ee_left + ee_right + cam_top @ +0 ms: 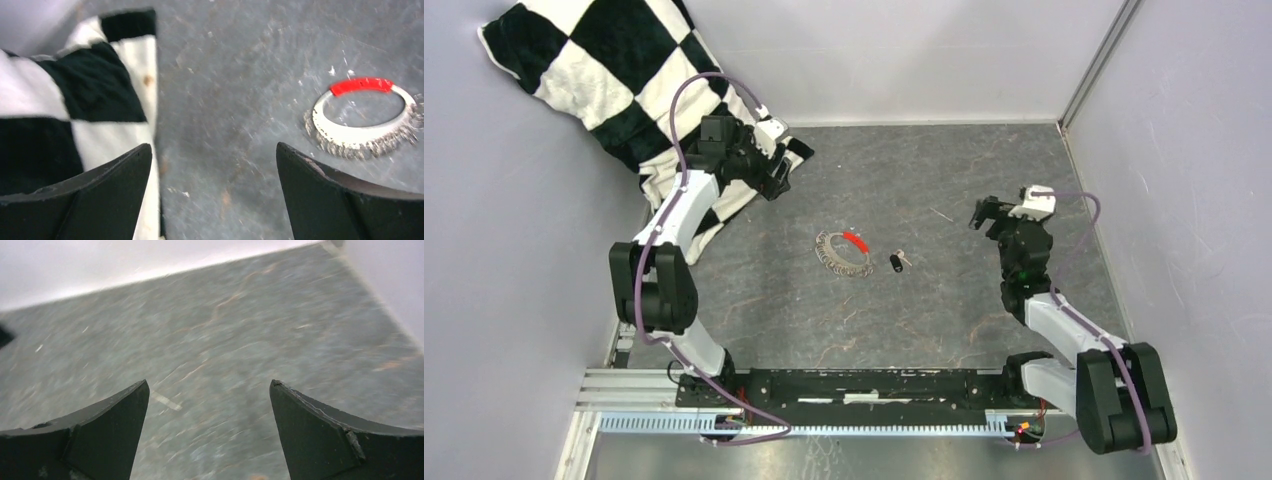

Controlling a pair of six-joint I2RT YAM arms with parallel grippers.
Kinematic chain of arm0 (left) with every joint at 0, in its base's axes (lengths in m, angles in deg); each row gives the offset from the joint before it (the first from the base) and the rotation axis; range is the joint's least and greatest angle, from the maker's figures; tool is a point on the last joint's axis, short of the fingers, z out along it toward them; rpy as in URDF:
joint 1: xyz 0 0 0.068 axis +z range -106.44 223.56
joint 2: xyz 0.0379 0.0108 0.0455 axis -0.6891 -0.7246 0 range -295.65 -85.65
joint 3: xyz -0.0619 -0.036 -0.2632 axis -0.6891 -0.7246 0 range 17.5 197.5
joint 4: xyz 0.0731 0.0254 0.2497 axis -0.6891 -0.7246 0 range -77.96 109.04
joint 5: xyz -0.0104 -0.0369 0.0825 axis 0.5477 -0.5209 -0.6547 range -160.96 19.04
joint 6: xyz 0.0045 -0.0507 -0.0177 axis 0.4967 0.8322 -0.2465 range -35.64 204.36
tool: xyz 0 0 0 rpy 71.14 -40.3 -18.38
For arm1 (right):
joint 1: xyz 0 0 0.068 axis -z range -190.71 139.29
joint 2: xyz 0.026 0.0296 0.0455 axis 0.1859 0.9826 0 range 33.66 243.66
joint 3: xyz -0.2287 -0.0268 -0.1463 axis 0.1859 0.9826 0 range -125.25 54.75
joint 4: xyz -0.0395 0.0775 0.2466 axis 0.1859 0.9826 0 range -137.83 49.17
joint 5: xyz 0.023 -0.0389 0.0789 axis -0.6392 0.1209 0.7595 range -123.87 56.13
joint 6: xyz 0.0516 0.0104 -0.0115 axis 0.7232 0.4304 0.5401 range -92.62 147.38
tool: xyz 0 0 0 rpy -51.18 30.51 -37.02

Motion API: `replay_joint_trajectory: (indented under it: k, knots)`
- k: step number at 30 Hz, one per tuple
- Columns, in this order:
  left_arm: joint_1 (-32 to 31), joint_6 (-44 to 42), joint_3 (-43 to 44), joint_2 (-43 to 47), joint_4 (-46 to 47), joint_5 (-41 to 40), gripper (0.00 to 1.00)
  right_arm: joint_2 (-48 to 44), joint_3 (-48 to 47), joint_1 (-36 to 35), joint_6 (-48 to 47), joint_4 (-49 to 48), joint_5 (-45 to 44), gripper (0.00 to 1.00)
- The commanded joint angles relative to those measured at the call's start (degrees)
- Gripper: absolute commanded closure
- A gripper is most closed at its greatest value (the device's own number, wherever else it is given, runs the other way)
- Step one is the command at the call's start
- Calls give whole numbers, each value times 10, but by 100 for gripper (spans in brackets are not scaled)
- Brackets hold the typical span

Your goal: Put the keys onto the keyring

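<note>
The keyring point(842, 253) lies mid-table, a thin loop hung with small silvery pieces and a red tag point(855, 240). Just right of it rests a black fob point(897, 262) with a small silver key beside it. In the left wrist view the keyring point(361, 122) shows at the right, past the right finger. My left gripper point(776, 177) hovers open at the back left, by the cloth's edge, nothing between its fingers. Over bare table to the right of the key, my right gripper point(981, 213) is open and empty. The key is out of both wrist views.
A black-and-white checkered cloth point(604, 75) is heaped in the back left corner, and it shows at the left of the left wrist view as the cloth point(75, 95). Grey walls close in the table on three sides. A small pale sliver point(941, 214) lies near the right gripper.
</note>
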Motion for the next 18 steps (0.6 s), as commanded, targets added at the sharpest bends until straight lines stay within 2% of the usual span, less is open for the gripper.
replay_joint_trajectory:
  k: [1,4,7,8,11,15,18]
  knots:
    - [21,-20,36,23,-183,31,0,35,-29,-57,5,54,118,2]
    - [21,40,-31,113,-55,-36,0,68,-73,-129,-44,90,124,2]
    - [21,118,-168,173,109,-177,0,106,-118,-191,-84,114,139,2]
    - [21,120,-170,177,118,-174,0,123,-135,-206,-95,127,155,2]
    - [17,113,-110,143,21,-153,0,165,-190,-252,-132,170,200,2]
    - [18,122,-85,120,-2,-150,0,221,-245,-301,-196,207,261,2]
    - [17,112,-93,136,-11,-72,0,275,-282,-333,-232,227,299,3]
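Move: The keys lie about 23 cm to the left of my right hand, 7 cm back towards my base and some 17 cm below it. Their black fob lies roughly 2 cm farther left and 1 cm farther back. The keyring is about 11 cm to the left of the keys and 2 cm farther out. From my left hand the keys are around 28 cm to the right, 15 cm back and 18 cm below. I sweep my right hand fast to the left, about 27 cm, sinking some 4 cm towards the keys and the keyring while it swings roughly 55 degrees counter-clockwise and tips its open fingers down. Meanwhile my left hand, also open, draws about 6 cm back and left, away from the keyring, turning nearly 20 degrees counter-clockwise. I touch nothing. ##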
